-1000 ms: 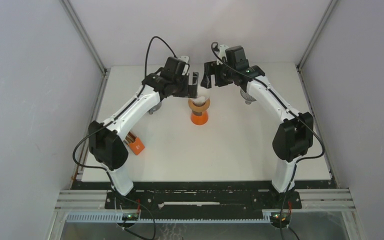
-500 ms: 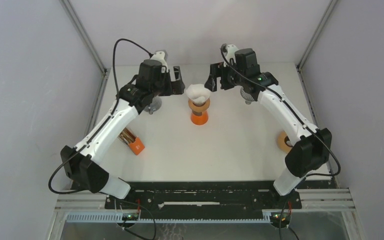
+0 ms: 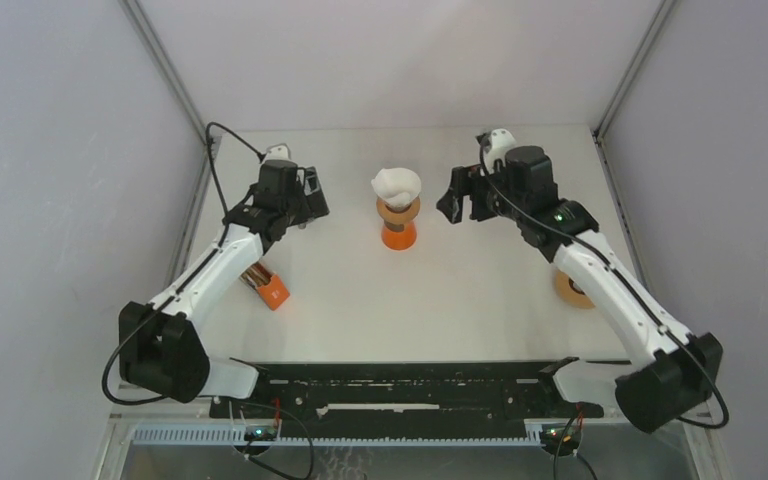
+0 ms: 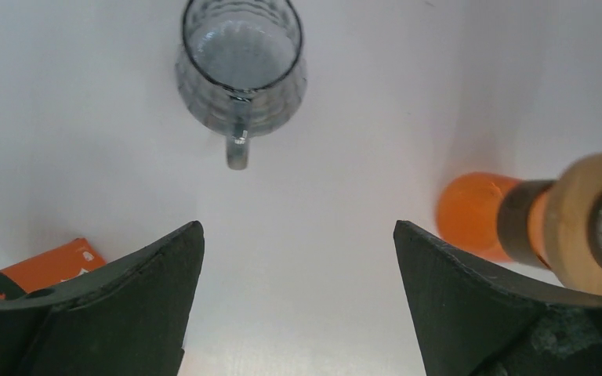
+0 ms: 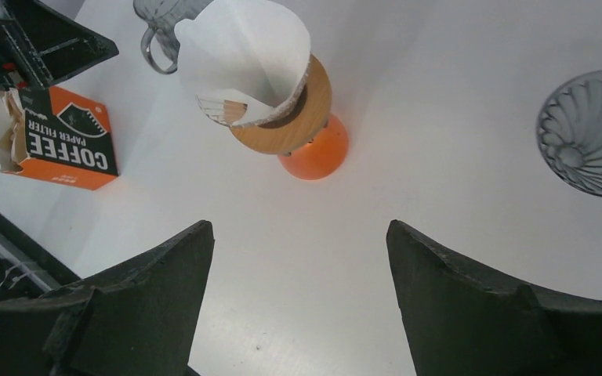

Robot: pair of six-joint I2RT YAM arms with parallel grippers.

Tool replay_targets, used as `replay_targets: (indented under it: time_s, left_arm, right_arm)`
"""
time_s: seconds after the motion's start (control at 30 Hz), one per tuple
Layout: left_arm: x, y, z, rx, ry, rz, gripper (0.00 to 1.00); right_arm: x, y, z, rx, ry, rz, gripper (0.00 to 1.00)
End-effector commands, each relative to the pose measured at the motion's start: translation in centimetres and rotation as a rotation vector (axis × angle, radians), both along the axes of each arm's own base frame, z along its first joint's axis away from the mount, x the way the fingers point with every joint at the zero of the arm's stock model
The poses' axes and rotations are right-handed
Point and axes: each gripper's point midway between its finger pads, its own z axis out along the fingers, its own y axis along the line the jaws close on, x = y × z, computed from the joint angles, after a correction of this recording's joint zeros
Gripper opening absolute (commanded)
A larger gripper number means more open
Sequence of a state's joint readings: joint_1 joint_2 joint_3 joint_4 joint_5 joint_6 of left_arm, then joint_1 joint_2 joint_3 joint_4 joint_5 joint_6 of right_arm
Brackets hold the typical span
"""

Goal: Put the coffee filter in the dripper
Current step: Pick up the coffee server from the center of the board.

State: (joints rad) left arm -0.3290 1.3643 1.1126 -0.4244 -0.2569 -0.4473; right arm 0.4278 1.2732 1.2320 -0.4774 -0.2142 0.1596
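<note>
The dripper (image 3: 397, 232) has an orange base and a wooden collar and stands upright at the table's middle back. The white paper coffee filter (image 3: 397, 183) sits in its top, its cone open upward; the right wrist view shows the coffee filter (image 5: 243, 55) resting inside the wooden collar (image 5: 302, 110). My left gripper (image 3: 312, 192) is open and empty to the dripper's left, apart from it. My right gripper (image 3: 456, 198) is open and empty to its right. In their own views, the left gripper (image 4: 298, 229) and the right gripper (image 5: 299, 227) have only bare table between their fingers.
A glass mug (image 4: 241, 59) stands ahead of the left gripper. An orange coffee filter box (image 3: 266, 286) lies at the left. A ribbed glass dish (image 5: 592, 133) sits right of the dripper. A tan ring (image 3: 570, 289) lies near the right edge.
Both arms have drawn back from the dripper, the left one to the left and the right one to the right. The filter stays in the dripper.
</note>
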Motion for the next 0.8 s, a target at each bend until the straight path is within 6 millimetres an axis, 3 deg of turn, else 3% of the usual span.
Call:
replay_targets:
  time_s: [0.0,0.13,0.4,0.6,0.77]
  left_arm:
    - [2.2,2.5,-0.2,-0.021,-0.078,0.123,0.95]
    - [3.3,3.8,-1.9,-0.006,-0.043,0.160,0.93]
    - [5.1,4.6,-5.0,0.008,0.031,0.167,0.89]
    - [6.3,4.4,-7.8,0.004,0.097,0.146,0.79]
    - [7.3,4.3,-8.8,0.019,0.122,0.125,0.67]
  right_arm:
    - [-0.9,-2.4,3.6,0.029,-0.150,-0.111,0.89]
    - [-2.3,-4.5,4.4,0.033,-0.211,-0.180,0.89]
    - [-4.1,-5.8,4.3,0.062,-0.255,-0.209,0.89]
    - [-4.5,-6.2,4.0,0.055,-0.260,-0.214,0.89]
    - [-4.6,-6.3,3.7,0.050,-0.255,-0.218,0.89]
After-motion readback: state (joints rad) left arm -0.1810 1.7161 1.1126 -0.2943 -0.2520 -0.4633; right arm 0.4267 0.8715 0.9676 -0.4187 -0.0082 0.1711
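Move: The coffee server, the grey glass jug, stands about 12 cm ahead of the left hand, 5 cm to its left and 14 cm below, its handle pointing back towards the robot. The dripper on its orange stand is some 23 cm to the right of the server and 8 cm nearer; the filter box lies about 8 cm back and 11 cm left of the left hand, 16 cm below. From the right hand, the server is roughly 17 cm ahead, 37 cm left and 22 cm below. Towards the coffee server's handle the left hand comes down about 12 cm, first swinging left and forward some 5 cm each way and then sinking faster, while its wrist tips further down and turns slightly counter-clockwise. Its fingers close partway, leaving the handle just beyond the still open tips. The empty right hand draws back and to the right, away from the dripper, tilting up a little. ##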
